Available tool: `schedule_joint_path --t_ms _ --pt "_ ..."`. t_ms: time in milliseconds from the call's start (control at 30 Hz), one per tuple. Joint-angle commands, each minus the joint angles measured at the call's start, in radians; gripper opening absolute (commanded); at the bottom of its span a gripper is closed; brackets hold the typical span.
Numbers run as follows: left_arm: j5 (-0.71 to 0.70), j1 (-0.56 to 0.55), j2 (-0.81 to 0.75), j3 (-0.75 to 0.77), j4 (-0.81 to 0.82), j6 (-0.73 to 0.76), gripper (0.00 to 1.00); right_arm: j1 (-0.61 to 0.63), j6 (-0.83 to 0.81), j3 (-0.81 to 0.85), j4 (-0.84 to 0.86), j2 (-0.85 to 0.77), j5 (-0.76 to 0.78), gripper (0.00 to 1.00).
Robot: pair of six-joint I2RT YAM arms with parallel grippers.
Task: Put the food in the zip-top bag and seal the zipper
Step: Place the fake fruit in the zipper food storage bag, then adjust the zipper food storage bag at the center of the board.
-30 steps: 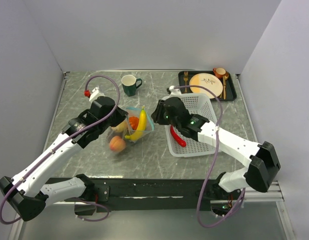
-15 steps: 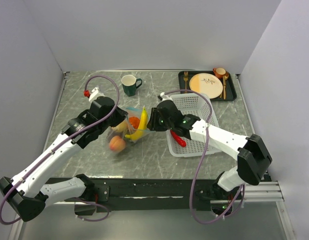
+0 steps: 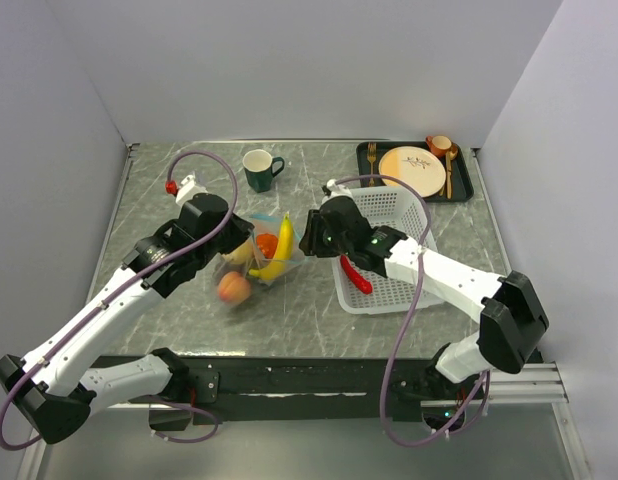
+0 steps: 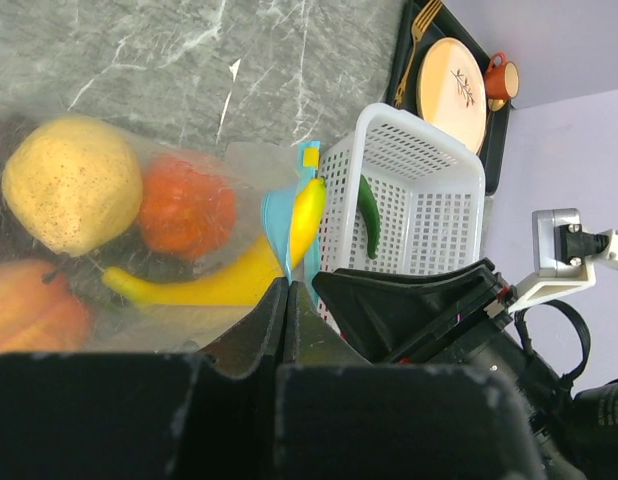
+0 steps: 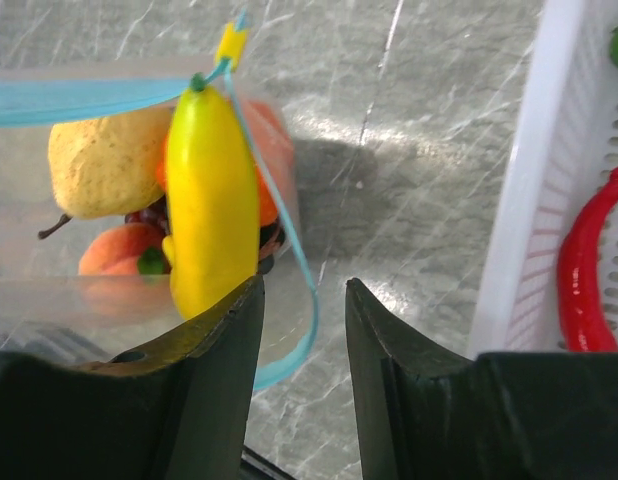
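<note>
The clear zip-top bag (image 3: 251, 262) lies at mid-table with its teal zipper (image 5: 89, 98) unsealed. Inside show a lemon (image 4: 74, 185), an orange (image 4: 184, 205), a peach (image 5: 114, 250) and dark grapes (image 5: 154, 215). A banana (image 5: 204, 200) reaches up to the mouth. My left gripper (image 4: 286, 290) is shut on the zipper strip at the bag's edge. My right gripper (image 5: 304, 285) is open, and the loose teal strip (image 5: 294, 250) curves down between its fingers. A red chili (image 5: 589, 260) and a green pepper (image 4: 367, 215) lie in the basket.
The white mesh basket (image 3: 389, 215) stands just right of the bag, behind my right wrist. A green mug (image 3: 259, 170) is at the back. At the back right, a black tray (image 3: 464, 185) carries a cream plate (image 3: 411, 170), cutlery and an orange cup (image 3: 441, 146).
My right gripper has moved down at the bag's mouth and its jaws have widened a little. The left gripper keeps its hold and has not moved.
</note>
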Motion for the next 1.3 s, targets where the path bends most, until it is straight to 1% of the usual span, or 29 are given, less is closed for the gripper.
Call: schedule_joint_path --t_ms 0,167,333,367,400,433,467,500,633,733,800,867,900,933,967,1067,1267 --pt "-0.021 -0.002 -0.025 0.016 0.034 0.008 0.01 -0.018 -0.018 -0.001 0.024 -0.038 0.0 0.46" --pt "-0.012 -0.002 -0.033 -0.003 0.042 0.004 0.01 -0.032 -0.013 0.005 0.042 -0.012 -0.098 0.46" --pt "-0.006 -0.002 -0.027 0.002 0.047 0.008 0.01 -0.03 -0.008 0.025 0.06 0.056 -0.206 0.45" --pt "-0.006 -0.002 -0.026 0.002 0.047 0.01 0.01 -0.03 -0.008 0.034 0.059 0.067 -0.226 0.4" --pt "-0.007 -0.001 -0.026 0.002 0.045 0.01 0.01 -0.029 -0.005 0.039 0.056 0.083 -0.238 0.31" --pt "-0.009 -0.002 -0.026 0.002 0.047 0.01 0.01 -0.029 -0.004 0.039 0.06 0.084 -0.243 0.22" --pt "-0.009 -0.001 -0.028 -0.001 0.043 0.01 0.01 -0.03 -0.008 0.04 0.065 0.08 -0.246 0.1" --pt "-0.012 -0.002 -0.03 -0.007 0.042 0.007 0.01 -0.03 -0.013 0.045 0.067 0.064 -0.241 0.01" --pt "-0.047 -0.001 -0.043 -0.016 0.025 0.013 0.01 -0.03 -0.044 0.094 0.059 0.009 -0.202 0.0" --pt "-0.1 -0.001 -0.043 0.0 -0.018 0.024 0.01 -0.027 -0.073 0.202 0.042 -0.026 -0.201 0.0" --pt "-0.163 -0.001 -0.042 0.026 -0.071 0.025 0.02 -0.019 -0.099 0.259 0.042 -0.04 -0.214 0.0" --pt "-0.186 -0.001 -0.04 0.043 -0.091 0.036 0.01 -0.006 -0.114 0.353 0.028 -0.028 -0.227 0.0" --pt "-0.185 -0.001 -0.042 0.054 -0.084 0.041 0.01 -0.006 -0.116 0.391 -0.026 0.01 -0.228 0.0" --pt "-0.18 -0.001 -0.049 0.056 -0.076 0.044 0.01 -0.003 -0.117 0.458 -0.053 0.036 -0.229 0.0" --pt "-0.174 -0.001 -0.056 0.06 -0.072 0.045 0.01 -0.001 -0.122 0.479 -0.07 0.082 -0.246 0.0" --pt "-0.177 -0.001 -0.086 0.076 -0.07 0.032 0.01 0.007 -0.107 0.488 -0.085 0.124 -0.272 0.0" --pt "-0.245 0.001 -0.168 0.157 -0.122 0.033 0.01 0.022 -0.081 0.49 -0.081 0.181 -0.329 0.01"
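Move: The near-side stretch of the bag's blue rim that the right hand is about to grip lies about 2 cm to its left, 1 cm back and 2 cm below, almost between its open fingers. The banana's middle is some 6 cm left, 1 cm ahead and 4 cm lower, and the peach 18 cm left, 4 cm back and 11 cm down; the basket's middle is about 19 cm right, 5 cm ahead and 11 cm below. From the left hand, which still holds the rim's other side, that stretch lies roughly 10 cm right, 1 cm ahead and 11 cm lower. The right hand dips about 2.5 cm while easing left and slightly back to the bag's rim, shuts its half-open fingers on the rim, then hoists it steeply, ending some 14 cm above its start and 7 cm farther left after sinking back a little from the top, with the hand turning about 15 degrees counter-clockwise and its fingers tipping up. The left hand keeps its pinch on the opposite side of the rim, waits while the right grips, then draws about 4.5 cm left and, near the end, 3 cm up. ##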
